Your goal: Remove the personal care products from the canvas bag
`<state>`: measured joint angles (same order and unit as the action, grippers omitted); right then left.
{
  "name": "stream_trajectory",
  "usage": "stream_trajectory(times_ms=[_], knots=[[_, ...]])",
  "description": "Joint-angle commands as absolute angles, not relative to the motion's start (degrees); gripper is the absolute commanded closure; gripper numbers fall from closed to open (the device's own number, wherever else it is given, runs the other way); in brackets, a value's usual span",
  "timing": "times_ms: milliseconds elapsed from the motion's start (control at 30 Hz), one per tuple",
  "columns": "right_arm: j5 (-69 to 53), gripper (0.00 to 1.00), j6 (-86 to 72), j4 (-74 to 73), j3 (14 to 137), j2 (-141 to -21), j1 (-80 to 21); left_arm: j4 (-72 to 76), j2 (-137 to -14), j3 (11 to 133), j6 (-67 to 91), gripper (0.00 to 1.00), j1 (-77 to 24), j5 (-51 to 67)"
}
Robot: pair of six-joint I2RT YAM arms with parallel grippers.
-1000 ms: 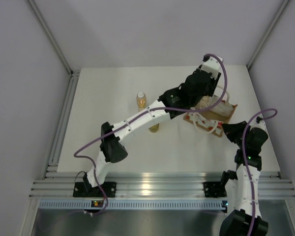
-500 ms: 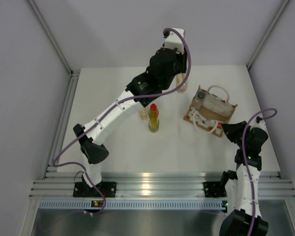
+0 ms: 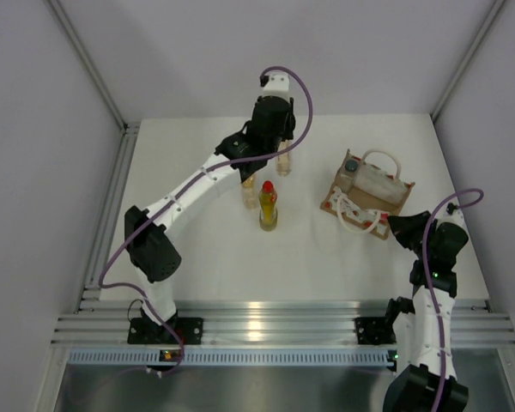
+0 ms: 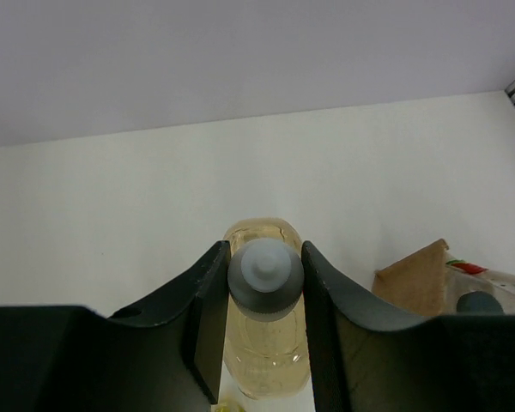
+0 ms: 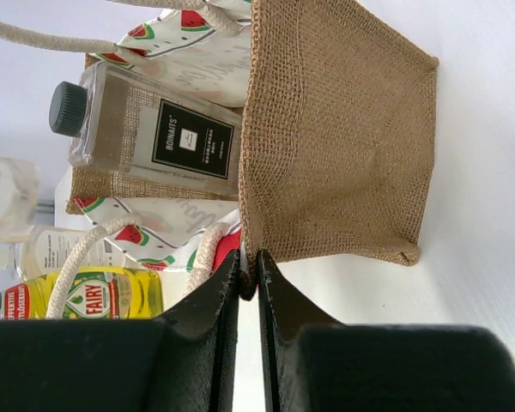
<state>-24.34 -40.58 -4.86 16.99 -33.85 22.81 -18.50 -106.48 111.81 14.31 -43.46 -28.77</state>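
Note:
The canvas bag (image 3: 371,196) stands upright, open at the top, at the right of the table, its tan weave (image 5: 343,137) showing in the right wrist view. My right gripper (image 5: 249,276) (image 3: 396,226) is shut on the bag's near corner. A clear squarish bottle with a dark cap (image 5: 154,129) (image 3: 354,166) stands in the bag. My left gripper (image 4: 265,276) (image 3: 282,153) is shut on the pale cap of an amber bottle (image 4: 266,348) (image 3: 283,166) over the back middle. A yellow bottle with a red cap (image 3: 268,209) stands mid-table, and another amber bottle (image 3: 250,197) stands beside it.
The bag's rope handles (image 3: 380,157) loop out toward the back and the front. An aluminium rail (image 3: 275,322) runs along the near edge, and grey walls close the table on three sides.
My left arm has swung from the bag leftward to the back middle, carrying the amber bottle. The bag's mouth now shows the clear bottle. My right arm has stayed still.

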Motion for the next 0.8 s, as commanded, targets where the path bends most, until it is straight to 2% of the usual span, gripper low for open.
stream_trajectory(times_ms=[0, 333, 600, 767], knots=[[-22.94, 0.90, -38.23, -7.65, 16.61, -34.81, 24.61, -3.96, -104.41, 109.70, 16.61, 1.00, -43.24, -29.44], [-23.38, 0.90, -38.06, -7.56, 16.52, -35.07, 24.79, 5.18, -105.99, 97.40, 20.47, 1.00, -43.24, -30.94], [-23.73, 0.90, -37.97, -7.56, 16.44, -35.42, 24.96, 11.42, -107.75, 91.32, 21.54, 1.00, -44.21, -31.11], [-24.08, 0.91, -37.88, -7.38, 16.35, -35.60, 25.14, 13.97, -109.16, 89.83, 18.02, 1.00, -46.75, -35.14]])
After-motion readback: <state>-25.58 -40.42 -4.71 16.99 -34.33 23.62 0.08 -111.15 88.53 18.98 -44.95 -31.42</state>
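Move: The left hand holds a white-capped bottle over a bare patch of table, the landing spot, about 35 cm below and 2 cm to the right. The standing amber bottle is some 10 cm left and 2 cm back, the yellow Fairy bottle 9 cm back and 5 cm left, the canvas bag 26 cm right and 3 cm back, all 25 to 28 cm lower. From the right hand, the landing spot lies about 18 cm ahead, 28 cm left and 13 cm lower. Keeping its hold on the cap end, the left hand lowers the bottle almost straight down, about 16 cm, towards the free patch just right of the amber and Fairy bottles, drifting less than 2 cm to its right and slowing sharply at the end. The fingers tip down some 7 degrees and stay closed on the bottle, while the right hand stays in place, still pinching the canvas bag's rim. ##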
